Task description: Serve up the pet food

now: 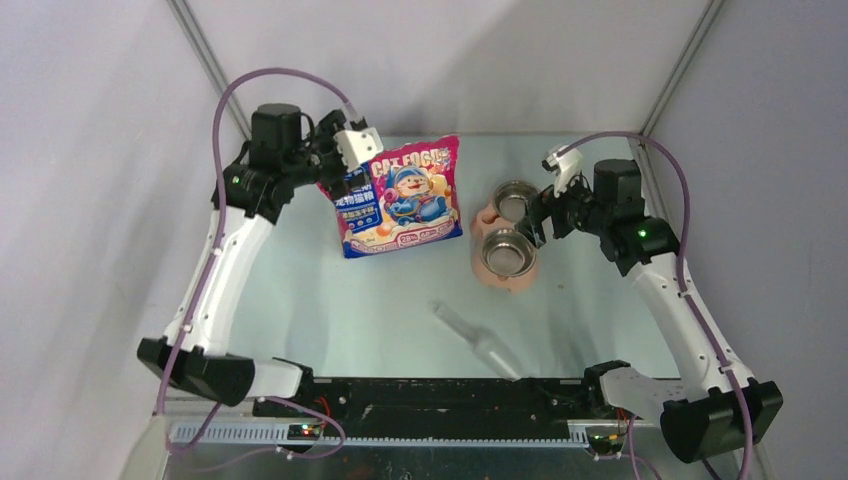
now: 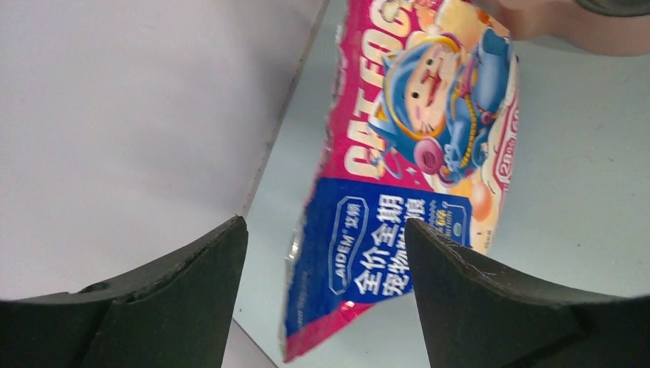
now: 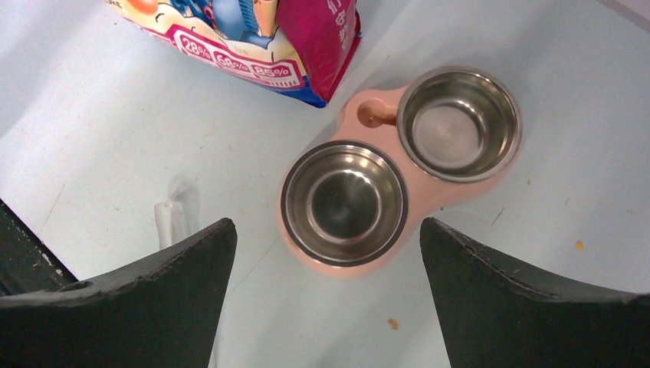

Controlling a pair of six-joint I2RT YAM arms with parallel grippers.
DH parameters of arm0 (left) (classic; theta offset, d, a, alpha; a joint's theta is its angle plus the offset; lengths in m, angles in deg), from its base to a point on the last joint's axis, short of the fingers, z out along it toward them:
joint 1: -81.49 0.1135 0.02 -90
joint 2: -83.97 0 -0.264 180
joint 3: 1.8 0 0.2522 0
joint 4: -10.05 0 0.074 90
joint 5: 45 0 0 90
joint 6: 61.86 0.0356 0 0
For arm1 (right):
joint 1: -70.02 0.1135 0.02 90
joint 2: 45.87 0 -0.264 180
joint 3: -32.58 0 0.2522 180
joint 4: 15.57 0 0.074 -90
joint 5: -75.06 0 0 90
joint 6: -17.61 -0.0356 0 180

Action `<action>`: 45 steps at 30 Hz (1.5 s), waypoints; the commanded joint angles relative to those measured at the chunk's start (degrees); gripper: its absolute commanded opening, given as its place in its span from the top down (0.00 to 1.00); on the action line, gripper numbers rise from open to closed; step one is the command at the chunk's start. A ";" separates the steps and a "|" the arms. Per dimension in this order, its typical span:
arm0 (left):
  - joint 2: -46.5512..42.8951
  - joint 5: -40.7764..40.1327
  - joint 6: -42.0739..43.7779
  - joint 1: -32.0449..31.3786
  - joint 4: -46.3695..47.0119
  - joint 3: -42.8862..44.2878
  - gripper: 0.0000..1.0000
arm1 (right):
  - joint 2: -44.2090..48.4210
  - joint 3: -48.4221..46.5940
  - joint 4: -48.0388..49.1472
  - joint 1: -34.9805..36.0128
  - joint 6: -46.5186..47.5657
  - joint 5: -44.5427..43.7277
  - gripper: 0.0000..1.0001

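Note:
No pet food shows; both steel bowls (image 3: 343, 203) (image 3: 460, 123) in the pink feeder (image 3: 351, 126) (image 1: 485, 220) are bare inside. The glossy pink and blue cat-food bag (image 1: 400, 195) (image 2: 414, 153) stands at the back middle. My left gripper (image 1: 345, 172) (image 2: 323, 226) is open at the bag's upper left corner, whose blue edge shows between the wide-apart fingers without touching either. My right gripper (image 1: 537, 215) (image 3: 328, 224) hangs open over the feeder's right side, holding nothing.
A clear plastic scoop (image 1: 478, 340) (image 3: 172, 218) lies on the pale blue tabletop (image 1: 330, 300) in front of the feeder. Grey walls close in at the back and on both sides. The black base rail (image 1: 430, 395) runs along the near edge.

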 commanded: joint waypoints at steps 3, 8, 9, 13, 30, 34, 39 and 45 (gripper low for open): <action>10.82 2.13 3.43 2.44 -10.69 13.29 0.23 | 1.54 2.02 1.27 -1.58 -0.51 1.27 0.08; 19.63 5.49 0.20 4.15 -15.89 23.76 0.32 | 2.27 3.39 1.67 -2.99 -0.89 1.75 0.08; 20.60 6.13 0.41 4.41 -18.79 25.22 0.35 | 2.34 3.67 1.71 -3.15 -0.96 1.83 0.08; 25.69 8.13 2.38 4.51 -27.96 32.04 0.41 | 2.56 4.37 2.03 -3.52 -1.22 2.14 0.08; 24.40 -2.13 12.74 8.39 -31.91 24.38 0.63 | 2.52 5.73 2.39 -4.80 -3.05 3.69 0.08; 24.59 -2.80 12.16 8.52 -31.71 24.85 0.77 | 2.37 6.10 2.57 -4.77 -3.16 4.03 0.08; 24.15 1.36 10.05 8.41 -33.61 25.58 0.97 | 1.16 6.14 3.30 -3.75 -3.15 4.37 0.08; 22.42 7.90 3.28 8.11 -33.52 25.69 1.00 | -3.89 4.66 5.29 1.04 -4.64 3.23 0.10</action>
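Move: The cat food bag stands upright with its middle about 4 cm ahead of the left hand, 9 cm to its right and 21 cm below. Its upper left corner, the part to grip, is roughly 4 cm ahead, 5 cm to the left and 9 cm down. The bowl stand lies some 36 cm to the left hand's right and 3 cm farther out. From the right hand the bag's middle is about 30 cm left, 8 cm ahead and 12 cm lower. Bring the left gripper down about 9 cm onto the bag's upper left corner: reach forward some 6 cm first, then ease back a little while sinking, tipping the fingers down about 25 degrees, and finish 5 cm to the left. Shut the half-closing fingers fully to pinch the corner's edge. Let the open right gripper sink about 4 cm beside the bowls, touching nothing. ##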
